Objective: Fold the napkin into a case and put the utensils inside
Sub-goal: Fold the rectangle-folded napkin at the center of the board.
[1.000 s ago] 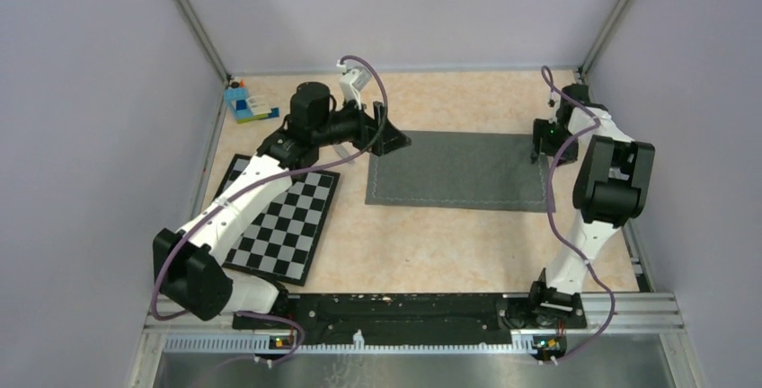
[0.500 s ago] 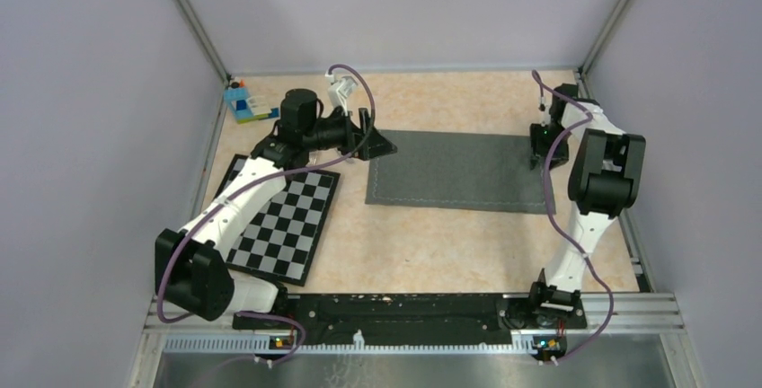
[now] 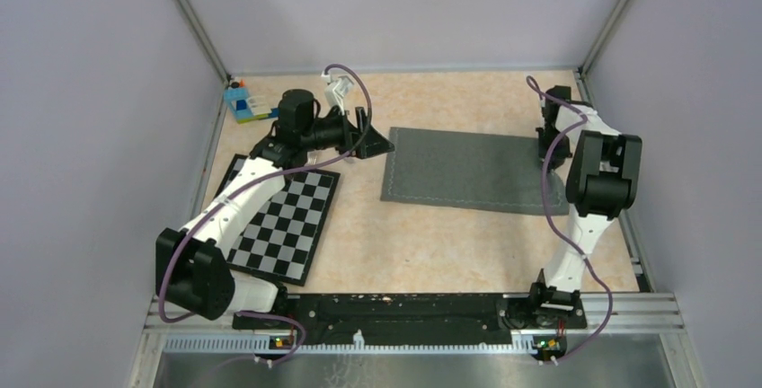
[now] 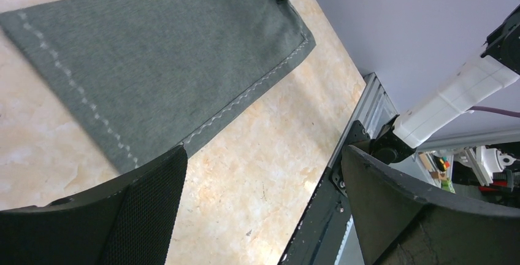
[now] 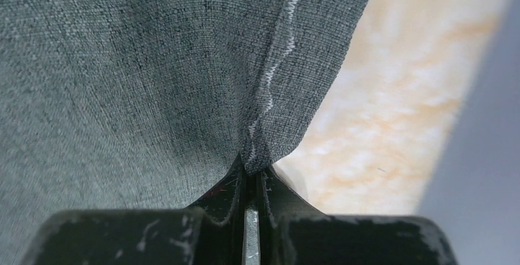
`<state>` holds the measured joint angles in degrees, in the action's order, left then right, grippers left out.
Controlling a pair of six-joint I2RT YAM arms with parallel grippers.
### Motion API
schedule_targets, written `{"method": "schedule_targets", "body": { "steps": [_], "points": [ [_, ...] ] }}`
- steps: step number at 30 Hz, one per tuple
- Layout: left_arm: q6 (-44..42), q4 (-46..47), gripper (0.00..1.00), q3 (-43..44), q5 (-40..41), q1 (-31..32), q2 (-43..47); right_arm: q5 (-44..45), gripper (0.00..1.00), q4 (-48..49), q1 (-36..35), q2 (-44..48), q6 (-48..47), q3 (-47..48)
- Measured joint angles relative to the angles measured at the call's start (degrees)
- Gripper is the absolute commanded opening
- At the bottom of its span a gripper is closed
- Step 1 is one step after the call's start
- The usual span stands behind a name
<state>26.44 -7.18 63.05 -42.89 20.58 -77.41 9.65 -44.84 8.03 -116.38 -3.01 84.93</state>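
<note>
The dark grey napkin (image 3: pixel 472 170) lies flat as a wide rectangle in the middle of the table, its stitched hem showing in the left wrist view on the napkin (image 4: pixel 165 56). My right gripper (image 3: pixel 546 141) is at its far right edge. In the right wrist view that gripper (image 5: pixel 252 170) is shut on a pinched-up fold of the hem of the napkin (image 5: pixel 122 62). My left gripper (image 3: pixel 376 141) hovers open just off the napkin's far left corner, with nothing between its jaws (image 4: pixel 263 154). The utensils are partly hidden under the left gripper and wrist.
A black-and-white checkered mat (image 3: pixel 283 222) lies at the near left under the left arm. A blue toy-brick block (image 3: pixel 243 103) sits in the far left corner. Walls close in three sides, and a black rail (image 3: pixel 404 307) runs along the near edge.
My right gripper has shut on the napkin's right edge, and the napkin has slid a little to the right. The left gripper drew back slightly to the left and stays open.
</note>
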Motion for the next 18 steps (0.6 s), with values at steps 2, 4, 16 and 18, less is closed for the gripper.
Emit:
{"method": "schedule_targets", "body": {
  "steps": [2,4,16,18],
  "points": [
    [0.24,0.33,0.99,-0.28,-0.07,-0.22,0.0,6.95,0.0,1.38,0.13,0.72,-0.42,-1.9],
    [0.44,0.42,0.99,-0.57,-0.11,-0.37,0.0,13.16,0.0,2.47,0.33,1.22,-0.96,-3.91],
    [0.7,0.74,0.99,-0.94,-0.2,-1.2,-1.64,39.12,0.0,4.87,-6.99,5.11,-2.73,-6.36],
    [0.7,0.76,0.99,-0.94,-0.2,-1.36,-1.64,39.28,0.0,2.97,-11.82,5.01,-1.51,-6.03]
  ]
}}
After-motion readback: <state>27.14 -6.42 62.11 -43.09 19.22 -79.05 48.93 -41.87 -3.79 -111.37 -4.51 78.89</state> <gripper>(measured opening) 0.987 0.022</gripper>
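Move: The napkin's right short side is already pinched in the right fingers; from that hand the napkin's middle lies about 20 cm to the left, level with it fore and aft and some 2 cm below. The napkin's near right corner is roughly 12 cm back and 3 cm to the right, and its left short edge about 42 cm to the left, straight across. From the left hand, the napkin's middle is some 25 cm right, 7 cm ahead and 25 cm below. The napkin, still pinched by its right short side, is drawn quickly to the right by the right hand, about 8 cm and slightly back, low over the table at first. The hand then lifts some 6 cm and swings back left over the cloth, tipping nearly 40 degrees so the fingers point down and out to the right, and keeps its grip. ##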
